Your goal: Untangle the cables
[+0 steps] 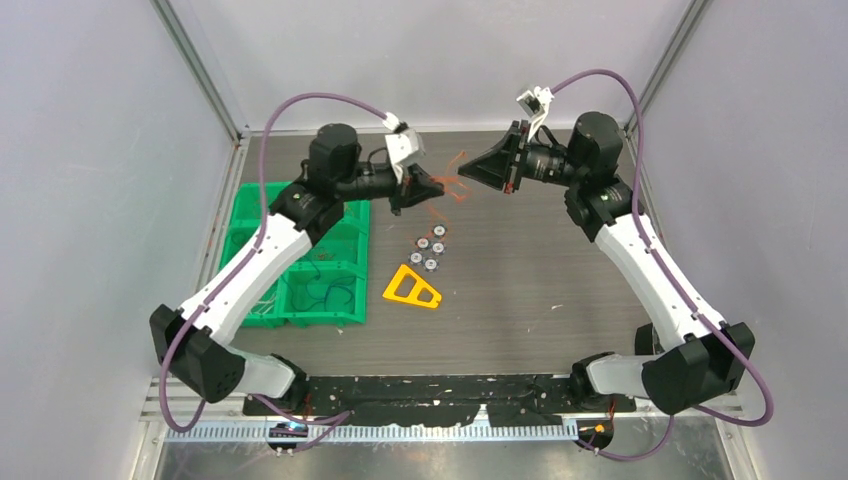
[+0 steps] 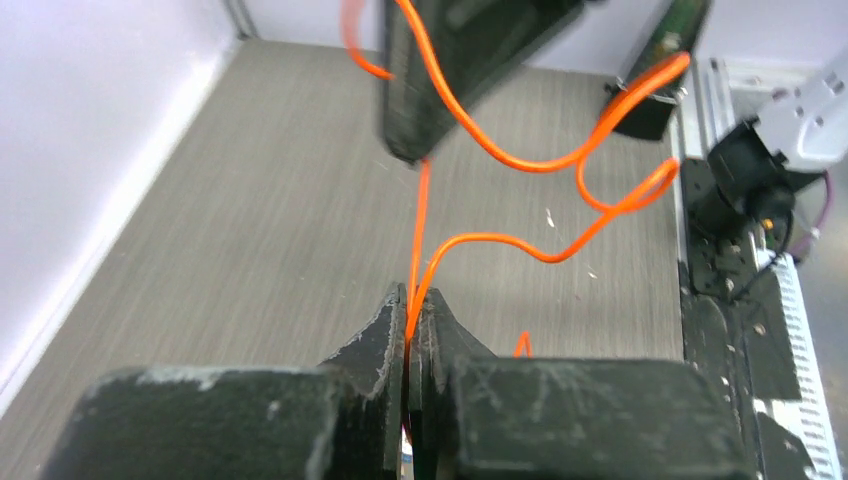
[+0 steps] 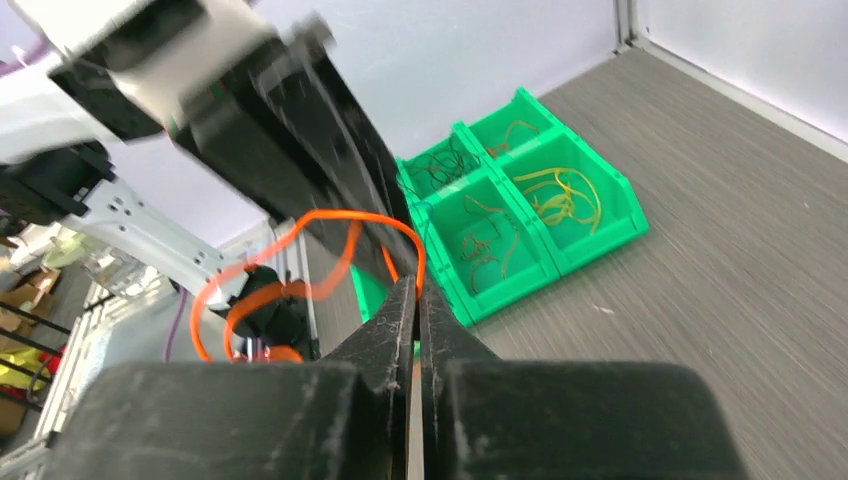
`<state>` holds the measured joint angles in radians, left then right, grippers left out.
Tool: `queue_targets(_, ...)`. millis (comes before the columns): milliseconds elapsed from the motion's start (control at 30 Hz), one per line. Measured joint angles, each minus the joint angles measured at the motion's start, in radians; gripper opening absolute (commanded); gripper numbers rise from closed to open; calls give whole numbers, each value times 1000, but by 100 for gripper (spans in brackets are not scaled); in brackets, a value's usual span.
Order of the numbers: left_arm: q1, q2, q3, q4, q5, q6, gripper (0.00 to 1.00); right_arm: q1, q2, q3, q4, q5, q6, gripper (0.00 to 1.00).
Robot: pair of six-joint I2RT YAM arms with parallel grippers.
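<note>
Orange cables (image 1: 455, 190) hang in the air between my two grippers, above the back middle of the table. My left gripper (image 1: 425, 190) is shut on them: in the left wrist view two orange strands (image 2: 470, 240) run straight into its closed jaws (image 2: 414, 295) and loop up toward the right gripper's fingers (image 2: 430, 90). My right gripper (image 1: 470, 172) faces it, close by. Its jaws (image 3: 415, 290) are shut on an orange loop (image 3: 340, 215) that curls off to the left. More cables lie in the green bins: yellow (image 3: 560, 195), black (image 3: 445, 165).
Green divided bins (image 1: 300, 260) stand at the left under the left arm. A yellow triangular piece (image 1: 412, 288) and several small round parts (image 1: 430, 250) lie mid-table. Metal frame rails edge the table, with white walls behind.
</note>
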<state>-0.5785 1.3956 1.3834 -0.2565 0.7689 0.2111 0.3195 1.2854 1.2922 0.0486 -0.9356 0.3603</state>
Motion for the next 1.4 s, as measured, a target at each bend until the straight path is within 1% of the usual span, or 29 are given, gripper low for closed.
queue_targets(33, 19, -11, 0, 19, -2, -24, 0, -9, 1, 0, -20, -2, -7, 16)
queue_targets(67, 45, -18, 5, 35, -5, -52, 0, -13, 3, -1, -45, -2, -26, 21)
queue_targets(100, 69, -19, 14, 34, -10, -79, 0, -13, 5, -1, -66, 1, -55, 30)
queue_targets(133, 97, -19, 22, 18, -32, -100, 0, -18, 5, -2, -94, 10, -81, 35)
queue_targets(167, 141, -17, 35, -9, -67, -123, 0, -33, 5, -2, -126, 23, -117, 42)
queue_targets(233, 237, -6, 69, -64, -164, -158, 0, -58, 5, -6, -189, 60, -184, 48)
queue_targets(300, 343, 11, 104, -116, -262, -187, 0, -74, 5, -18, -243, 91, -236, 49)
queue_targets(467, 595, 66, 141, -182, -416, -204, 0, -74, 11, -38, -323, 132, -303, 50)
queue_targets(567, 723, 97, 102, -149, -545, -172, 0, -73, 19, -42, -338, 145, -315, 50)
queue_targets(633, 782, 112, 50, -97, -620, -134, 0, -73, 31, -42, -342, 150, -320, 50)
queue_targets(767, 825, 188, 10, -14, -722, -46, 0, -73, 64, -41, -350, 156, -323, 51)
queue_targets(867, 834, 266, 7, 56, -748, 22, 0, -73, 93, -33, -369, 161, -324, 50)
queue_targets(967, 837, 319, -24, 119, -746, 97, 0, -73, 115, -18, -380, 168, -325, 50)
queue_targets(1100, 843, 369, -82, 196, -701, 191, 0, -73, 118, -14, -386, 177, -326, 50)
queue_targets(1200, 846, 396, -92, 208, -644, 239, 0, -73, 121, -5, -389, 183, -330, 50)
queue_targets(1300, 853, 393, -114, 209, -582, 284, 0, -73, 122, 0, -399, 192, -335, 50)
queue_targets(1400, 877, 391, -126, 159, -503, 356, 0, -73, 124, 5, -410, 198, -339, 50)
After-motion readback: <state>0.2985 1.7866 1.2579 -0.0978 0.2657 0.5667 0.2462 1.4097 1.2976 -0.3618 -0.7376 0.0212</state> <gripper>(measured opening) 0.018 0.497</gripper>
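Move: The orange cable is already pinched in the left fingers, bound for the tray's far-left compartment: about 30 cm ahead, 44 to the left and 32 below. The yellow cable's compartment lies 17 cm to the right of that one; the poker chips lie about 15 cm ahead of the left hand, 2 left and 33 below. The right hand, also still on the cable, has the far-left compartment 30 cm ahead, 49 left and 36 below. Right fingers open and sink 12 cm; left swings the orange cable 45 cm left, forward, then down over the compartment. ##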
